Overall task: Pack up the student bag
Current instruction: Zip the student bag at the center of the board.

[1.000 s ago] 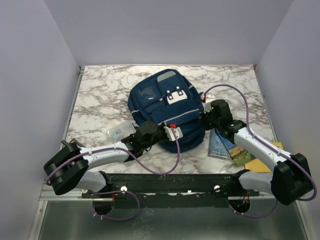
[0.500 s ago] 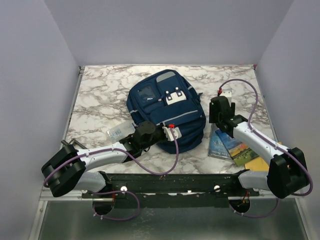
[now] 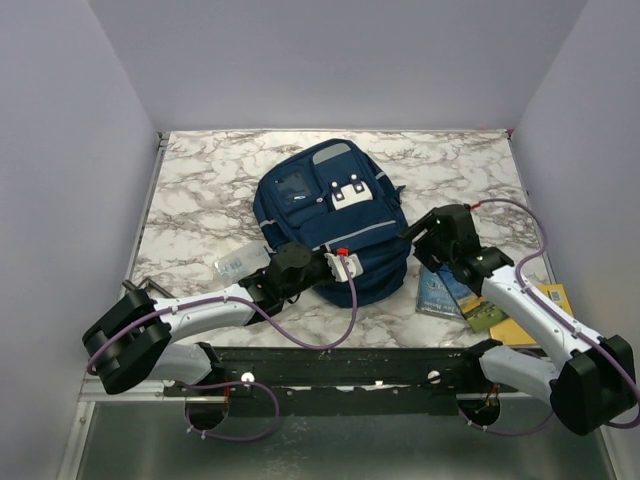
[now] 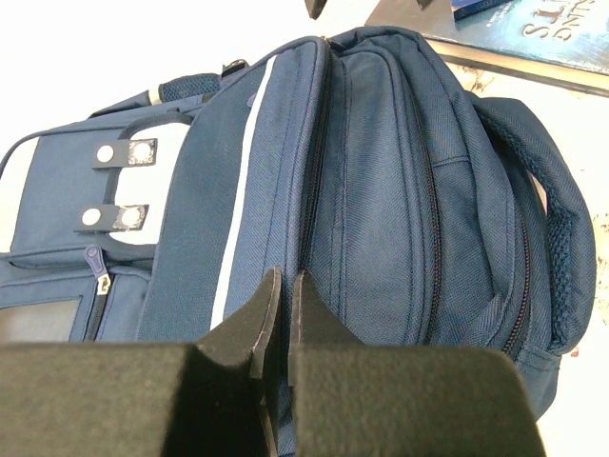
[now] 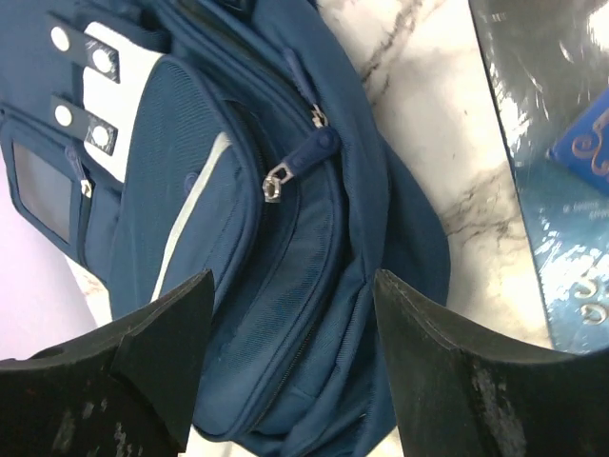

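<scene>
The student bag is a navy backpack with grey stripes, lying flat at the table's middle. My left gripper is at its near edge. In the left wrist view the left gripper is shut, its tips set on a zipper seam of the bag; I cannot tell whether anything is pinched. My right gripper hovers at the bag's right side. The right wrist view shows that gripper wide open and holding nothing, above a side pocket of the bag, with a metal zipper pull just beyond.
A clear plastic box lies left of the bag beside the left arm. Books and a yellow one lie at the near right under the right arm. A glossy blue book shows close to the bag's right side.
The right gripper has opened and let go at the bag's right edge, lifted off, then swung back toward the bag's near-right side. The left arm has stayed in place.
</scene>
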You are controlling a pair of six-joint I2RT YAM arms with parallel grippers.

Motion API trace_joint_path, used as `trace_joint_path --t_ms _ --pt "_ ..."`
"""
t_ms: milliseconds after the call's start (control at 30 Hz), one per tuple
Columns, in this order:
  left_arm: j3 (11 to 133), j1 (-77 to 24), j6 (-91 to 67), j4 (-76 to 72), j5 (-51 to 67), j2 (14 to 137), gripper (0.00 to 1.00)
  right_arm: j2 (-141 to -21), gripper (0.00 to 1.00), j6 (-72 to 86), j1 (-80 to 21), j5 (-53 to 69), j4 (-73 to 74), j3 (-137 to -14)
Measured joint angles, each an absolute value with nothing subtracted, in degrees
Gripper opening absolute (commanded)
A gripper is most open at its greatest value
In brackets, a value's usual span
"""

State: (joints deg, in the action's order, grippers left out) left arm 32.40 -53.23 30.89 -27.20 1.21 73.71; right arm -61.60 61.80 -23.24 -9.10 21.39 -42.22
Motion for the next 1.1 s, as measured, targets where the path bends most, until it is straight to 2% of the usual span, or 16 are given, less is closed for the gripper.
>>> trace_joint_path --t_ms 100,233,300,533,600,633,700,767,900,1100 --pt "32.38 -53.3 30.89 -27.2 1.21 73.71 0.0 -61.87 0.73 70.15 -23.24 -9.34 21.12 -40.8" --pt "32.4 -53.98 30.74 -27.18 1.04 73.71 0.0 -63.05 0.93 80.14 -23.24 -10.96 19.84 -40.73" --pt "32.4 -54.13 30.09 -27.14 0.99 73.71 0.0 -63.83 0.98 84.36 -23.22 -10.76 17.8 -39.7" --pt "32.4 -54.17 27.75 -26.5 1.32 74.0 0.0 -62.08 0.99 87.39 -23.16 -9.78 9.89 -32.16" --pt "32.4 -54.26 27.46 -26.5 1.28 74.22 0.21 -60.69 1.0 83.33 -23.16 -10.7 10.04 -32.86" --pt "32.4 -54.37 27.24 -26.55 1.23 74.41 0.37 -60.16 1.0 80.66 -23.16 -11.11 10.35 -33.65" --pt "32.4 -54.5 26.59 -26.74 1.21 74.83 0.59 -59.64 1.0 74.81 -23.16 -11.99 11.2 -35.99" --pt "32.4 -54.57 26.04 -27.62 1.23 75.09 0.71 -59.44 1.0 69.73 -23.16 -13.13 12.82 -38.52" --pt "32.8 -54.59 23.22 -28.51 1.43 75.07 0.83 -57.93 1.0 61.84 -23.16 -16.05 15.94 -40.03" --pt "42.83 -55.35 18.83 -26.3 0.23 80.03 0.82 -55.2 1.0 59.96 -23.14 -20.18 20.78 -39.88"
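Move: The paired zip pulls on the bag's right side lie about 10 cm right of the left hand, 6 cm ahead and 3 cm below; from the right hand they are about 6 cm ahead, level sideways and 3 cm below. The white strap patch stands 12 cm straight ahead of the left hand at about its height. The dark book lies on the table 7 cm right of the right hand, 8 cm back and 12 cm below. The left hand, still shut at the bag's front seam, eases about a centimetre back and down, then opens wide, comes free and climbs about 4 cm while shifting as far right over the bag, towards the zip pulls. Beside the bag's right edge the right hand dips some 3 cm, rolling and turning clockwise nearly 20 degrees as its fingers open fully, then rolls back, rises about 5 cm and draws off to the right, away from the bag. ##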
